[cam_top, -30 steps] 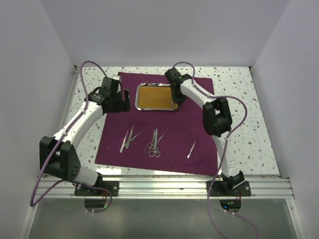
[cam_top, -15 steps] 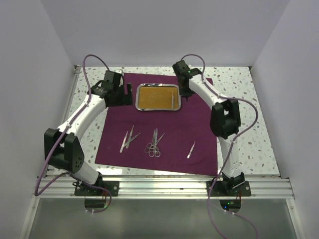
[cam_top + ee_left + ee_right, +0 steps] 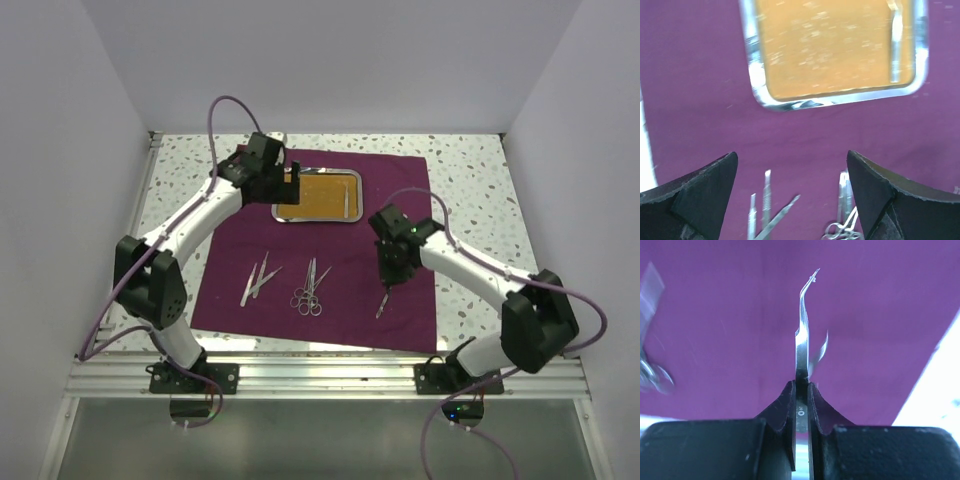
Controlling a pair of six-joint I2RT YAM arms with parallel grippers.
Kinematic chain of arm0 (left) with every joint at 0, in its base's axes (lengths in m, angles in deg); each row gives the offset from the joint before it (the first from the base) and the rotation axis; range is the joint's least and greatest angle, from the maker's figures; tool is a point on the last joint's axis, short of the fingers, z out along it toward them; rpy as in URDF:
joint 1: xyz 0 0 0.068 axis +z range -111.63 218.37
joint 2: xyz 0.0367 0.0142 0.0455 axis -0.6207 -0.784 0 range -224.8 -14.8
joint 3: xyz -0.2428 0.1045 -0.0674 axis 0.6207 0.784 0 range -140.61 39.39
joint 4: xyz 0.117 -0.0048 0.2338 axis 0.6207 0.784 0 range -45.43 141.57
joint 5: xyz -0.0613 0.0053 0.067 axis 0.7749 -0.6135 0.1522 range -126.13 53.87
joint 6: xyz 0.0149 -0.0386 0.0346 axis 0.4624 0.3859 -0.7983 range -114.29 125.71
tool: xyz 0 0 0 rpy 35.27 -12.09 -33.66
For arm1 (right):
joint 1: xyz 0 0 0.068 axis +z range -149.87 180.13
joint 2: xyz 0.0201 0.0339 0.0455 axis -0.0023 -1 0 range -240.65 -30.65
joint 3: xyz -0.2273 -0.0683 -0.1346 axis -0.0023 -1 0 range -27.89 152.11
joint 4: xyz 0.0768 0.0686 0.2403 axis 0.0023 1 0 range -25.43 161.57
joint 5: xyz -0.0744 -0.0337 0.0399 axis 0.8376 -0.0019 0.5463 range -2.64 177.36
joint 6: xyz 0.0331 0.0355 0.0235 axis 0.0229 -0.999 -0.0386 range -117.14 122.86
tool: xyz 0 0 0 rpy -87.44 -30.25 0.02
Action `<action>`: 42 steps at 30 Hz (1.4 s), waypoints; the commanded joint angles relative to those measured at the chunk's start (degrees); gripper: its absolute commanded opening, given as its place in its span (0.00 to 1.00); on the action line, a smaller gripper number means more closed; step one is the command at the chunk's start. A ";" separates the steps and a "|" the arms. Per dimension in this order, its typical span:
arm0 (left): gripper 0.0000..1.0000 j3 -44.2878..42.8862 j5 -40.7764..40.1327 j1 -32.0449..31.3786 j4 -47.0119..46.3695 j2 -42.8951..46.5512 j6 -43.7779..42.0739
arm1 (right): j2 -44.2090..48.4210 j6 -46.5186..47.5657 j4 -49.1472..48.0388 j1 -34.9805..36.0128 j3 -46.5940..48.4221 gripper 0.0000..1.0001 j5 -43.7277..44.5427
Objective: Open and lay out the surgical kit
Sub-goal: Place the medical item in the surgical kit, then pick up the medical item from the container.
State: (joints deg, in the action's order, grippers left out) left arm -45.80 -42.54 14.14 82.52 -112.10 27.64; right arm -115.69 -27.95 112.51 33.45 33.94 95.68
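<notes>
The surgical kit lies spread out on its dark purple cloth point(image 3: 340, 255). At the cloth's far side is the steel tray point(image 3: 315, 219), amber inside, with one slim silver tool point(image 3: 347, 201) in it. My left gripper point(image 3: 288, 186) hovers open at the tray's left rim point(image 3: 756, 75), nothing between its fingers. My right gripper point(image 3: 388, 278) hangs over the cloth's right part, shut on a slim silver instrument point(image 3: 802, 335) with a bent tip. Just below it lies another slim tool point(image 3: 383, 300). Tweezers point(image 3: 256, 280) and scissors point(image 3: 308, 295) rest on the cloth's near middle.
The cloth sits on a speckled white tabletop point(image 3: 480, 180) enclosed by pale walls at left, right and back. A metal rail point(image 3: 330, 375) carrying both arm bases runs along the near edge. Purple cables loop above each arm.
My right arm has swung from the tray's right rim down to the cloth's right front, carrying a silver instrument. My left gripper has moved right, up to the tray's left rim.
</notes>
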 commanded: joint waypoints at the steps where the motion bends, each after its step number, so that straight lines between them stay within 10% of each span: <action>1: 0.95 -6.12 -1.67 -1.79 -0.95 -2.98 0.13 | 8.02 -9.35 -4.08 2.36 -9.84 0.00 -5.15; 9: 0.95 -15.60 -0.09 -2.58 -2.45 -11.67 0.92 | 12.88 -11.65 -10.32 2.63 -19.02 0.00 -7.78; 11: 0.95 -18.07 0.09 -2.75 -1.92 -13.79 1.27 | 12.18 -10.77 -11.55 2.54 -19.46 0.10 -8.14; 14: 0.94 -23.08 0.17 -3.46 -1.22 -18.00 1.62 | 10.59 -9.19 -12.17 2.63 -18.23 0.56 -7.35; 20: 0.94 -31.00 0.44 -5.30 -0.69 -25.74 1.80 | 13.04 -7.43 -3.85 2.54 -12.00 0.79 -3.23; 42: 0.90 -46.21 -1.58 -13.39 -0.95 -48.25 -0.05 | 26.32 -9.27 12.70 2.63 -5.13 0.78 1.00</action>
State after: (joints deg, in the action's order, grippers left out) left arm -89.62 -42.96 0.26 82.74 -159.04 28.58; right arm -90.16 -36.23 123.40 36.12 28.04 95.72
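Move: The right hand already holds curved tweezers; their spot on the purple cloth is about 4 cm back, 1 cm left and 6 cm below it. The short forceps lie about 6 cm under that hand, 1 cm back, and the scissors 17 cm left, 2 cm ahead. For the open left hand, the last tweezers, in the tray, lie about 11 cm ahead, 17 cm right and 13 cm down; the tray's middle is 12 cm ahead, 10 cm right and 14 cm down. The right hand draws back about 7 cm while sinking some 4 cm towards the near end of the short forceps, opens to let go of the curved tweezers on the cloth, then rises clear by about 10 cm. Meanwhile the left hand, fingers staying wide open, sweeps right about 19 cm and forward over the tray, then drops some 13 cm towards the last tweezers, easing back slightly and turning about 15 degrees clockwise as it comes close to their blunt end. ##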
